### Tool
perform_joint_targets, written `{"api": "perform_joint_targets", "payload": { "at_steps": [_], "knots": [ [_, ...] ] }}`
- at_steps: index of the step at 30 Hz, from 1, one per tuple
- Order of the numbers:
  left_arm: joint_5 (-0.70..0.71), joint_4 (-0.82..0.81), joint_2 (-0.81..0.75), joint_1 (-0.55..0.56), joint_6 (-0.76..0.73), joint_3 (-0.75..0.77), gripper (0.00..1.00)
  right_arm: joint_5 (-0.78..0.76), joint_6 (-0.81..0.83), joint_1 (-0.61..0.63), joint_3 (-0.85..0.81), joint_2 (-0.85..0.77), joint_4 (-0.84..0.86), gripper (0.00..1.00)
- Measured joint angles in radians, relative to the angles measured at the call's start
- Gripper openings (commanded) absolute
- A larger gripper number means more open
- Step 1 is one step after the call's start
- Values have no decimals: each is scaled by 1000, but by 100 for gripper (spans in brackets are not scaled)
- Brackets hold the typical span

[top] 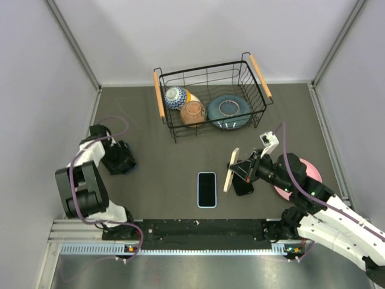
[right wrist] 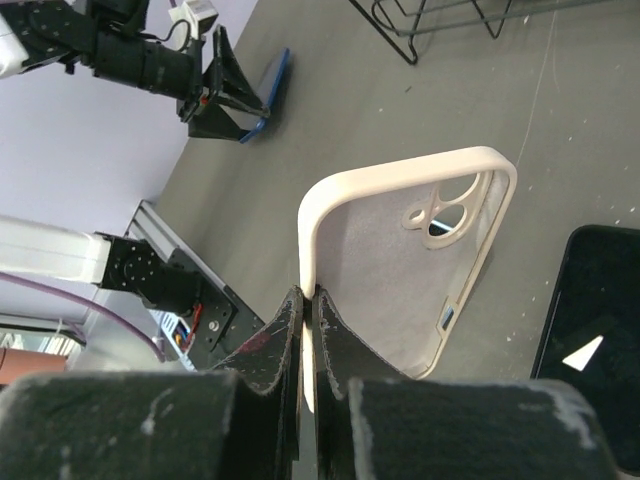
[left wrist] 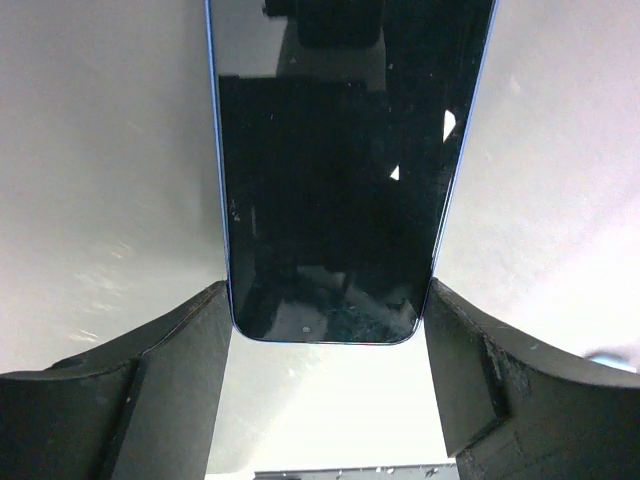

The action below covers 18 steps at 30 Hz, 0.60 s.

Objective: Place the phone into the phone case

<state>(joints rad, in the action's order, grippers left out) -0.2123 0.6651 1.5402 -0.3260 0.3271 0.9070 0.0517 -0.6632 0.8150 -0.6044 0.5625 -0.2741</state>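
A dark-screened phone with a blue edge [left wrist: 330,180] lies between the fingers of my left gripper [left wrist: 328,288], which touch both of its long sides near the end. From above, that gripper [top: 127,165] is low at the table's left side. A second phone [top: 206,189] lies flat, screen up, in the middle near the front; it also shows in the right wrist view [right wrist: 590,350]. My right gripper [right wrist: 308,295] is shut on the rim of the cream phone case [right wrist: 390,260], holding it on edge just right of that phone [top: 231,170].
A black wire basket [top: 260,77] with wooden handles stands at the back, holding two bowls and a dark blue plate. A pink plate [top: 314,174] lies under the right arm. Grey walls enclose the table on three sides.
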Motion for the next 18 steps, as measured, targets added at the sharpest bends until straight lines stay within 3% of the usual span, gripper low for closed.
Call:
{"api": "perform_joint_targets", "payload": {
  "at_steps": [10, 18],
  "knots": [
    [-61, 5, -298, 199, 91, -192, 42, 56, -114, 31, 8, 241, 116, 0],
    [-153, -31, -430, 230, 159, -230, 41, 32, -226, 176, -59, 543, 180, 0]
  ]
}}
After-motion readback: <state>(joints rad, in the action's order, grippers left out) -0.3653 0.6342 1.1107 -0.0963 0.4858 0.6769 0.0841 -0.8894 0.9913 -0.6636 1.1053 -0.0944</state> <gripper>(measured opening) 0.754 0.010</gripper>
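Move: My right hand holds the beige phone case by its edge, its fingers some 22 cm above the table. The blue-edged phone, pinched by its end in my left hand, is about 45 cm to the right hand's left, 12 cm farther out and 20 cm lower. The light-blue-cased phone is 10 cm left and 2 cm ahead, the black phone 6 cm right and 5 cm ahead, both on the table. From my left hand the case lies 45 cm right, 10 cm back and 19 cm up. I bring both hands in towards each other. My right hand keeps its pinch on the case and sweeps about 9 cm left while sinking almost as far, tipping its fingers down some 20 degrees, towards the space over the light-blue-cased phone. My left hand keeps hold of the blue-edged phone and carries it about 10 cm right, rising and drawing back a little, its fingertips tilting forward. ##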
